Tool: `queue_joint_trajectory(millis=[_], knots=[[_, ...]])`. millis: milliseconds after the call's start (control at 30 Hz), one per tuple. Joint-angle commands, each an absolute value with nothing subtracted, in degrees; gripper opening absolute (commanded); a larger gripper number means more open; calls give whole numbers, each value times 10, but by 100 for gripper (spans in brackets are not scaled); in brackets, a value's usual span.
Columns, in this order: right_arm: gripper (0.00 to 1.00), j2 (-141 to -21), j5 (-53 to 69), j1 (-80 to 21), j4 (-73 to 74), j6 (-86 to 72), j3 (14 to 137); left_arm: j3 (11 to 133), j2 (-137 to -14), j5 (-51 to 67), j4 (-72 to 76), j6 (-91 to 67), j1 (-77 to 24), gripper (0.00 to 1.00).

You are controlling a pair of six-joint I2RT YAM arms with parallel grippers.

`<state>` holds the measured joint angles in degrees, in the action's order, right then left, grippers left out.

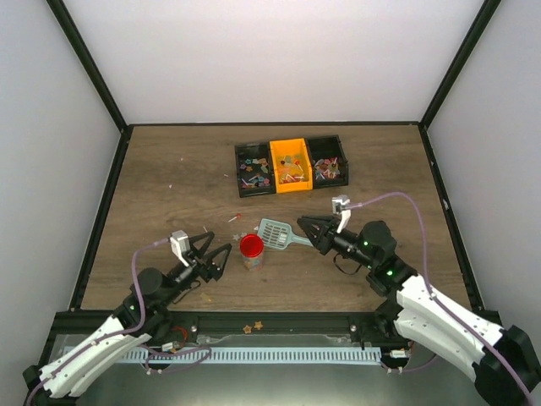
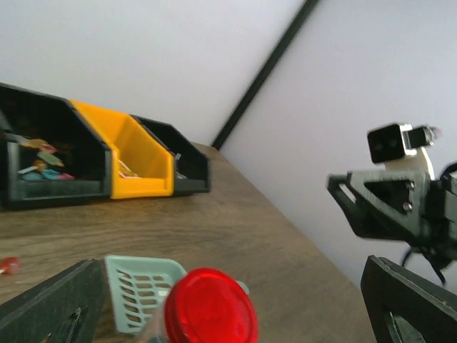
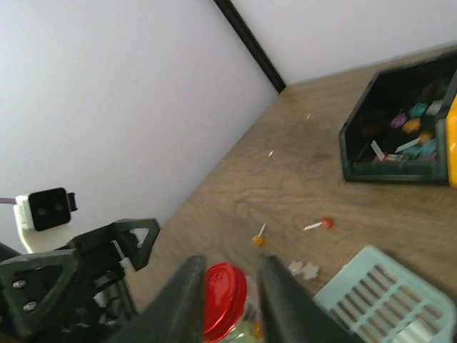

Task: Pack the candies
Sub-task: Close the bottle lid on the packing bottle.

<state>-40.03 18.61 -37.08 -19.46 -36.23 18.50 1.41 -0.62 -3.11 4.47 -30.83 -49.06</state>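
Observation:
A clear jar with a red lid [image 1: 251,246] stands upright on the wooden table, with some candies inside it [image 3: 251,330]. The teal scoop [image 1: 275,233] lies just right of it, handle toward my right gripper [image 1: 306,231]. That gripper is closing, its fingers a little apart and empty, aimed at the jar [image 3: 225,300] from the right with the scoop [image 3: 385,300] beside it. My left gripper [image 1: 217,248] is wide open on the jar's left, and the red lid [image 2: 211,307] shows between its fingers. More candies [image 1: 254,166] fill the bins. Loose ones [image 3: 325,224] lie on the table.
Three bins stand in a row at the back: black [image 1: 253,168], orange [image 1: 291,165] and black [image 1: 328,161]. A loose lollipop [image 1: 233,219] lies behind the jar. Two star candies [image 1: 253,326] rest on the front rail. White walls enclose the table.

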Motion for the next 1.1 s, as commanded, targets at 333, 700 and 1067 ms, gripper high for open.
queue_joint_trajectory(millis=[333, 700, 1067], knots=[[1, -659, 51, -569, -33, -255, 414, 72, -3, -279, -49, -334, -497, 100], [1, -762, 12, -582, -37, -242, 457, 71, -3, -294, -63, -333, -497, 100], [1, -789, 54, -550, -90, -256, 411, 60, -3, -285, -64, -336, -497, 100]])
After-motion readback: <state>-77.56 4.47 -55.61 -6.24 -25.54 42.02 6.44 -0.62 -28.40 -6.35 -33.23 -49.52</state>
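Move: The bottle lid, already on the packing bottle, lies about 14 cm to the right hand's left, 1 cm ahead and some 9 cm below. The scoop's middle is 7 cm ahead and 4 cm left of that hand, down on the table; a red lollipop lies 13 cm ahead and 17 cm left. From the left hand the lid is roughly 4 cm ahead, 8 cm right and 6 cm below. Its fingers shutting, the right hand sweeps about 12 cm left, then sinks towards the lid; the left withdraws leftward. ##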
